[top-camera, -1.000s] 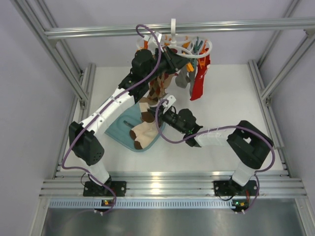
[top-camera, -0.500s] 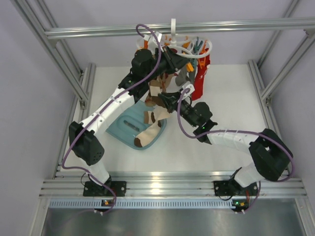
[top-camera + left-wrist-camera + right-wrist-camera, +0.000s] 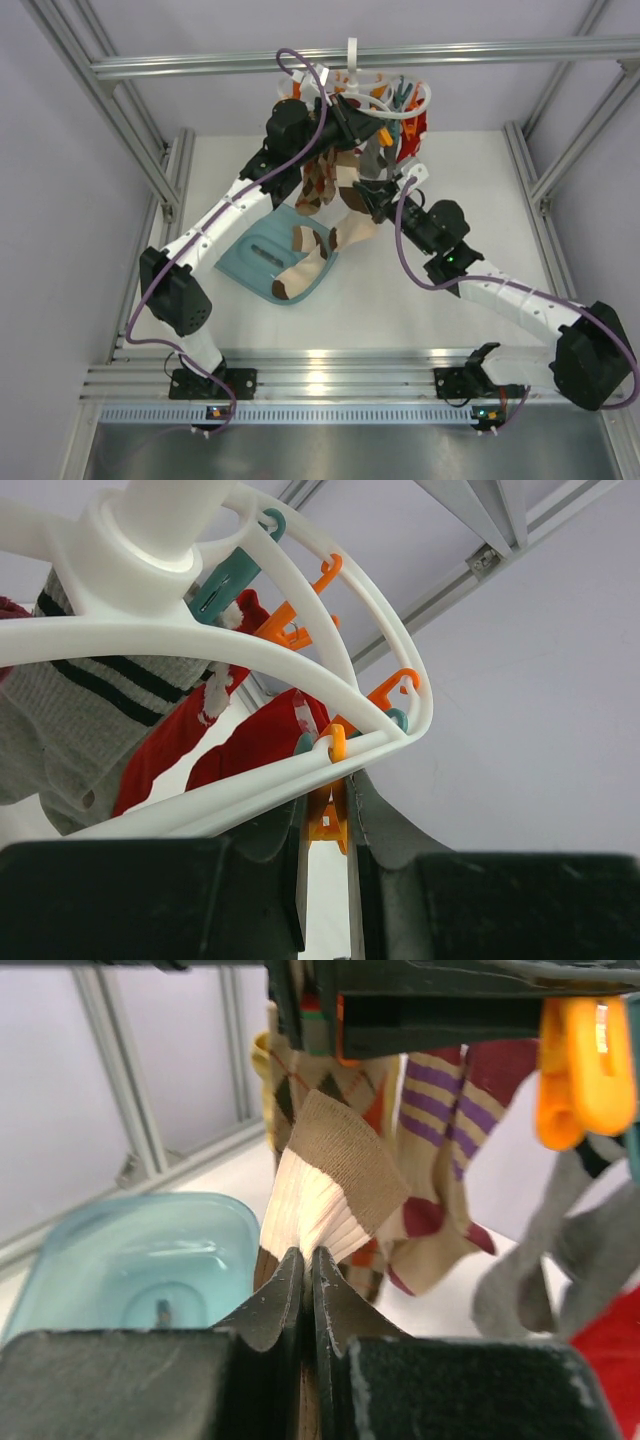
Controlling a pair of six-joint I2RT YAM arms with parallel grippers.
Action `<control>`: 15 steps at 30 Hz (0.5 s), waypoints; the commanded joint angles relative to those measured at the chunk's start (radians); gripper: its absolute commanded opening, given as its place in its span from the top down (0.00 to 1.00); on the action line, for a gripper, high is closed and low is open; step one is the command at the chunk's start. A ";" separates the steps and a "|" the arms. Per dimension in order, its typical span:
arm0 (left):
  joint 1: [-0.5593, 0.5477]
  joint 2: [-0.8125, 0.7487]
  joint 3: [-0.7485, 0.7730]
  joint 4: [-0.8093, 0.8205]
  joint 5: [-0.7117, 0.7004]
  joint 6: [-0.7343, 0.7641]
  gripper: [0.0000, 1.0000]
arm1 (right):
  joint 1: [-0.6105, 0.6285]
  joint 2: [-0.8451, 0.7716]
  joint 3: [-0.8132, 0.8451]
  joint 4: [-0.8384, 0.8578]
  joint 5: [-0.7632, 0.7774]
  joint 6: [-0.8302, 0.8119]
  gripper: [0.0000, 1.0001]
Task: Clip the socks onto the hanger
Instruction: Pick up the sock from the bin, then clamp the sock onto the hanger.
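The white oval hanger (image 3: 395, 98) hangs from the top bar, its ring large in the left wrist view (image 3: 250, 650). My left gripper (image 3: 345, 112) is up at the ring, its jaws pressed on both sides of an orange clip peg (image 3: 330, 818). My right gripper (image 3: 368, 192) is shut on the cuff of a cream-and-tan sock (image 3: 325, 1185), which hangs below it (image 3: 355, 232) just under the hanger. A second cream-and-tan sock (image 3: 300, 268) lies on the teal tray (image 3: 250, 262).
Brown argyle socks (image 3: 300, 1070), a purple-striped sock (image 3: 450, 1110), a grey sock (image 3: 560, 1250) and red socks (image 3: 170, 750) hang from the pegs. An aluminium frame bar (image 3: 500, 52) carries the hanger. Frame posts stand left and right of the white table.
My right arm has lifted the cream-and-tan sock off the tray and carried it back and to the right, up under the hanger. My left arm has stayed at the ring.
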 commanded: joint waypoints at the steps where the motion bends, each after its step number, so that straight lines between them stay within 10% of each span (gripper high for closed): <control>1: 0.032 0.042 0.025 0.072 -0.022 0.013 1.00 | -0.041 -0.067 0.012 -0.135 0.004 -0.109 1.00; 15: 0.030 0.041 -0.004 0.105 0.039 0.022 1.00 | -0.240 -0.178 -0.033 -0.145 -0.292 -0.233 1.00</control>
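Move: The orange clip, which the right hand's sock is going to, lies about 7 cm ahead of the right hand, 5 cm to its right and 8 cm above. The argyle socks hang some 6 cm ahead and 10 cm to its left; the grey socks about 9 cm ahead and 3 cm right, the red sock about 9 cm ahead and 10 cm right, these three near hand height. The clip sits right between the left hand's fingers. With the beige sock still pinched in its shut fingers and the cuff poking out ahead of the tips, the right hand sweeps about 7 cm to the right, nearly level and only a centimetre farther forward, going from the argyle socks' side across to stand below and just short of the orange clip, and slows at the end. On the way it rolls some 10 degrees, left side dipping, and lifts its fingertips and turns clockwise about 5 degrees each, while the left hand stays put and keeps its squeeze on the clip at the hanger's rim. ##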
